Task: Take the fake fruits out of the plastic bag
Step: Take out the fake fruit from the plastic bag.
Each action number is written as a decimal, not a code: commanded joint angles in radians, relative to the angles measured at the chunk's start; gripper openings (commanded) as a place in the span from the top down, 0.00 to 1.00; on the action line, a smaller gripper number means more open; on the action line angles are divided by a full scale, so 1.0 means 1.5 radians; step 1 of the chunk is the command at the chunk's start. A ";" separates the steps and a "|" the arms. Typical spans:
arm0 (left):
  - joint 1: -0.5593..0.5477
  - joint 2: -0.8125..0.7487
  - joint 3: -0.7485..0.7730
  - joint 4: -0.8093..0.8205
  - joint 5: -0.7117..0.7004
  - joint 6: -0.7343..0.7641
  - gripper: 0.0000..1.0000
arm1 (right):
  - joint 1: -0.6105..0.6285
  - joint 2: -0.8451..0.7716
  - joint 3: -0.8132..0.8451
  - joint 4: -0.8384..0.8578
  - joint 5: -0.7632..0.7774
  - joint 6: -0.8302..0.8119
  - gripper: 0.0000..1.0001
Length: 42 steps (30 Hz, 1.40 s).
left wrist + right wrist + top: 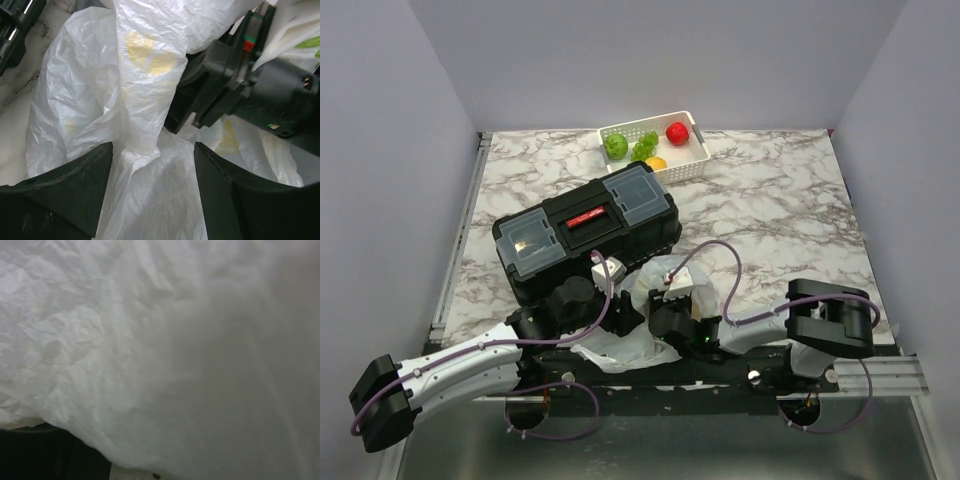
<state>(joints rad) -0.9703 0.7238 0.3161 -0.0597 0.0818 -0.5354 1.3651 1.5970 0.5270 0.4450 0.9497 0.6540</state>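
Note:
The plastic bag (632,347) lies crumpled at the near table edge between my two arms. In the left wrist view the thin white plastic bag (100,100) fills the frame, and yellowish patches (145,52) show through the film. My left gripper (152,147) stands open, its black fingers (75,185) wide apart with loose bag film between them. The right gripper's black body (235,85) pushes into the bag from the right, its fingertips hidden. White film (150,340) covers most of the right wrist view. Several fake fruits, among them a green one (615,145) and a red one (677,132), lie in a basket.
A black toolbox (588,228) stands just behind the bag and both wrists. The white perforated basket (692,168) sits at the back of the marble table. Purple cables (715,262) loop over the right arm.

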 commanded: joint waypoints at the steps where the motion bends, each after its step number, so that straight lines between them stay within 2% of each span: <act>1: -0.003 0.001 0.010 0.024 -0.027 -0.004 0.35 | -0.006 0.070 0.033 0.031 0.048 -0.024 0.49; 3: -0.003 0.005 0.014 0.022 -0.029 0.000 0.35 | -0.007 0.081 0.048 0.017 0.040 -0.027 0.61; 6: -0.002 0.014 0.023 0.009 -0.032 0.000 0.36 | -0.009 0.074 0.050 0.015 0.025 -0.029 0.72; 9: -0.002 0.021 0.016 0.005 -0.036 -0.009 0.36 | -0.008 0.033 0.033 0.006 -0.009 -0.029 0.88; 12: -0.003 0.020 0.015 -0.012 -0.049 -0.012 0.36 | -0.008 -0.030 0.011 0.005 -0.050 -0.059 0.99; 17: -0.002 0.023 0.023 -0.018 -0.074 -0.007 0.36 | -0.008 -0.145 -0.009 -0.037 -0.136 -0.090 0.99; 26: -0.003 0.021 0.022 -0.023 -0.082 0.000 0.36 | -0.008 -0.321 -0.039 -0.160 -0.242 -0.057 0.99; 33: -0.003 0.045 0.033 0.002 -0.082 0.014 0.39 | -0.008 -0.494 -0.057 -0.202 -0.342 -0.041 0.99; 38: -0.003 0.064 0.044 0.017 -0.073 0.024 0.38 | -0.009 -0.563 -0.055 -0.208 -0.375 -0.020 0.99; 42: -0.002 0.073 0.065 0.023 -0.070 0.040 0.37 | -0.008 -0.556 -0.001 -0.219 -0.367 -0.037 0.99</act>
<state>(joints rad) -0.9707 0.8223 0.3599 -0.0597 -0.0166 -0.5137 1.3533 0.7563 0.4538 0.1547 0.4316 0.6033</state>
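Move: The dark grapes are hidden deep in the plastic bag, just beyond the right fingertips: about 3 cm ahead of the right gripper, 2 cm left and 2 cm lower. The left gripper sits some 5 cm left of the right one, 4 cm back and 5 cm higher; the toolbox's middle is roughly 18 cm left and 14 cm ahead. From the left gripper the grapes are about 7 cm ahead, 4 cm right and 7 cm below. Nudge the right gripper a centimetre or so forward and left inside the bag while closing its fingers almost fully on the end of the dark grape bunch, then lift about 16 cm and draw back some 8 cm, turning the hand counter-clockwise and rolling its left side up, each by 25 to 30 degrees. Let the left gripper, open around the bag's plastic, follow forward about 2 cm. ##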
